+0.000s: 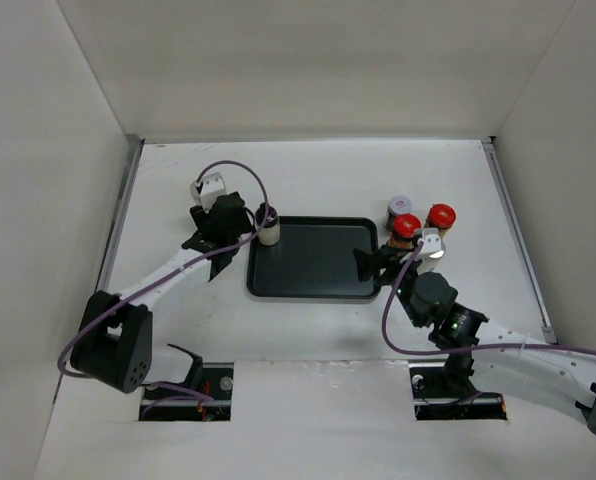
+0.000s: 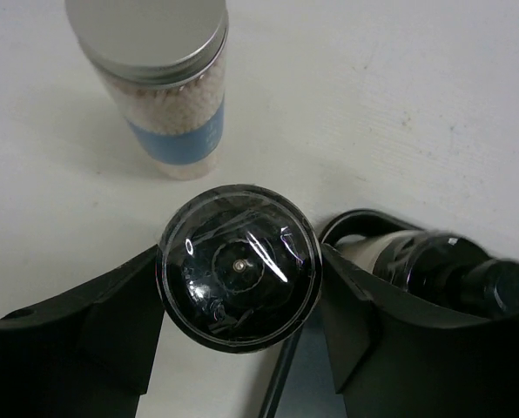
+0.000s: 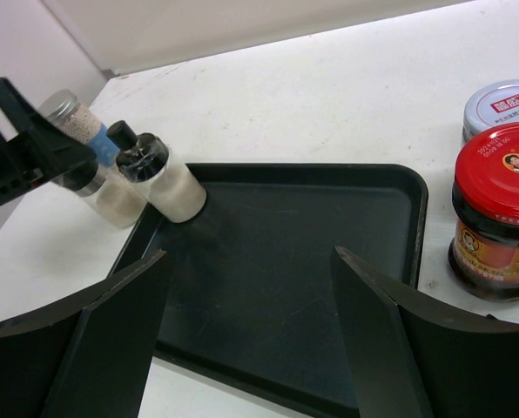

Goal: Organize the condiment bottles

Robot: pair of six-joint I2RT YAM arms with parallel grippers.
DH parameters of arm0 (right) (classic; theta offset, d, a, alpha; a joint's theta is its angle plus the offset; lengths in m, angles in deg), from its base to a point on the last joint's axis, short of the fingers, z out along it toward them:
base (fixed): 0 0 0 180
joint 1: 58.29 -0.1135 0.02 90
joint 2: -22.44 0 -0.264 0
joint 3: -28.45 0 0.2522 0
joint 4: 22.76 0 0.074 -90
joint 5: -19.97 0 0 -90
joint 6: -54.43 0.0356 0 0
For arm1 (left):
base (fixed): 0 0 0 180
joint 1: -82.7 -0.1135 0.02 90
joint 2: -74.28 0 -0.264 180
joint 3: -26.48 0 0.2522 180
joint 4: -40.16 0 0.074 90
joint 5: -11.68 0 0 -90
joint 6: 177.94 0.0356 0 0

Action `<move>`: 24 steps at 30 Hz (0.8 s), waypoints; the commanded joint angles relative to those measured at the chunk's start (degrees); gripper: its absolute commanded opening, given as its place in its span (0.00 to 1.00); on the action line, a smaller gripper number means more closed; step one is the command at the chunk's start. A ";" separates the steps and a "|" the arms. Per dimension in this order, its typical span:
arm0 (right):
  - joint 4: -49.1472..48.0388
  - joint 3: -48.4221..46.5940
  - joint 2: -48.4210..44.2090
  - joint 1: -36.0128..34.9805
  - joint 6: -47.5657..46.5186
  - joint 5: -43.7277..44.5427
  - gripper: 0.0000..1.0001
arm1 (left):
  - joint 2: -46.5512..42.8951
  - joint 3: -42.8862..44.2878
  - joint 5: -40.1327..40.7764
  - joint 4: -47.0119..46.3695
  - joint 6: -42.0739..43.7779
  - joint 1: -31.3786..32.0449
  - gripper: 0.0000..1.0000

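In the left wrist view my left gripper (image 2: 239, 272) is shut on a shaker with a glossy black cap (image 2: 239, 266), one finger touching each side, right at the black tray's edge (image 2: 279, 387). A second black-capped white shaker (image 2: 434, 261) stands just beyond the right finger, in the tray's far left corner (image 1: 268, 228). A silver-lidded jar with a blue label (image 2: 159, 78) stands on the table ahead. My right gripper (image 3: 249, 252) hangs open over the tray's right end with nothing between its fingers. Two red-lidded brown jars (image 1: 406, 225) (image 1: 442, 215) and a grey-lidded jar (image 1: 400, 207) stand right of the tray.
The black tray (image 1: 313, 293) lies mid-table between the two arms. White walls enclose the table on the left, back and right. The nearest red-lidded jar (image 3: 496, 209) stands close to my right gripper's right finger.
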 commanded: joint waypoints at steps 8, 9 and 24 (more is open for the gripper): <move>-2.50 0.12 -0.81 0.25 0.61 -0.48 0.81 | -24.52 -2.17 7.57 14.47 0.72 5.67 0.37; -2.50 0.03 -0.81 0.25 0.61 -0.48 0.81 | -25.75 -1.47 7.13 16.40 0.54 6.37 0.37; -2.41 0.91 -2.13 1.22 0.97 1.27 0.81 | -7.59 9.78 2.12 2.11 -1.31 24.21 0.36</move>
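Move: The left hand already grips a black-capped bottle; the tray's middle lies about 19 cm to its right, 4 cm back and 7 cm below. The bottle already in the tray's far left corner stands roughly 8 cm to the hand's right and level with it; the blue-banded jar stands some 5 cm left and 5 cm ahead. From the right hand, the tray's middle is about 8 cm ahead, 11 cm left and 14 cm below. Left hand draws the gripped bottle back and up, then swings it some 12 cm right over the tray. ##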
